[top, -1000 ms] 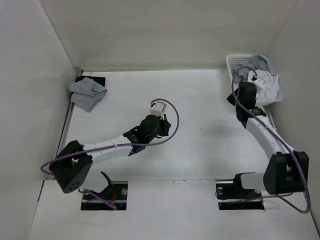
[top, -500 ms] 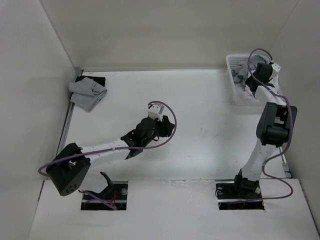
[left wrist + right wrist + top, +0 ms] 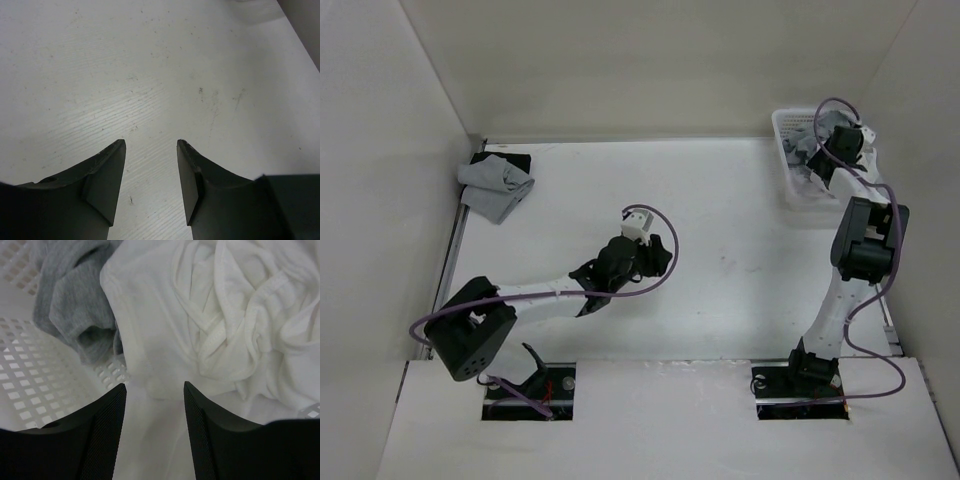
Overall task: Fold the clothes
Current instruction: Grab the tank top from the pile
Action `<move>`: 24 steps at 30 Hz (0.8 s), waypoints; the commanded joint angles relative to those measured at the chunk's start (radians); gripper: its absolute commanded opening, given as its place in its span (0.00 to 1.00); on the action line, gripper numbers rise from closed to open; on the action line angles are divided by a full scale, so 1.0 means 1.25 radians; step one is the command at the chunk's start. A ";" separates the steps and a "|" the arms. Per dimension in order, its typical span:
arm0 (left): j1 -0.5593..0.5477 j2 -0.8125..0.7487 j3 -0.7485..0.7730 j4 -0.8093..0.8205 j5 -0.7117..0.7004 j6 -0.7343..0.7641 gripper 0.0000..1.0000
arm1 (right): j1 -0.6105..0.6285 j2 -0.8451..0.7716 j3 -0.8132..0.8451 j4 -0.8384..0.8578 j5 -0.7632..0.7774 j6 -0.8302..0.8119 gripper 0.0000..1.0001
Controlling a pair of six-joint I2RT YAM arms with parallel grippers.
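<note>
The clothes, a crumpled white garment [image 3: 225,315] with stitched hems and thin cords, lie in the white lattice basket [image 3: 20,385]. My right gripper [image 3: 154,386] hangs open just above the garment, with white fabric showing between its fingers and nothing pinched. In the top view the right gripper [image 3: 817,165] reaches down into the basket [image 3: 782,125] at the back right. My left gripper [image 3: 150,145] is open over bare table, holding nothing; from above the left gripper [image 3: 655,252] sits near the table's middle.
A grey garment [image 3: 70,285] lies bunched in the basket to the left of the white one. A folded grey cloth [image 3: 495,187] rests at the back left, by the left wall. White walls enclose the table on three sides.
Both grippers have opened. The right arm has lowered and reached over the basket, and the white garment that hung at the basket's edge now lies inside. The left arm has barely shifted.
</note>
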 commanded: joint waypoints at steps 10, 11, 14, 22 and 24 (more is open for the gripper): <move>0.009 0.032 0.030 0.060 0.025 -0.015 0.44 | -0.031 0.064 0.096 0.044 -0.006 0.004 0.37; 0.009 0.035 0.030 0.061 0.026 -0.015 0.44 | -0.031 0.067 0.098 0.047 -0.007 0.006 0.36; 0.008 0.043 0.032 0.065 0.034 -0.017 0.44 | -0.033 0.073 0.099 0.066 -0.025 0.015 0.42; 0.008 0.054 0.040 0.065 0.036 -0.017 0.44 | -0.038 0.035 0.050 0.138 -0.027 0.049 0.12; 0.008 0.057 0.042 0.065 0.036 -0.017 0.44 | -0.037 -0.003 0.008 0.178 -0.016 0.050 0.10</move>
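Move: The white tank top in the basket lies just under the right hand's tips, its middle about 4 cm ahead, 5 cm to the right and 3 cm below. The grey garment beside it is some 8 cm ahead and 4 cm to the left, at about the same height. The basket's middle is roughly 2 cm ahead, 1 cm to the right and 5 cm below. From the left hand the tank top lies about 30 cm ahead, 50 cm to the right and 5 cm lower. The right hand shifts about 3 cm right and forward over the tank top's near-left part, closing its fingers there. ##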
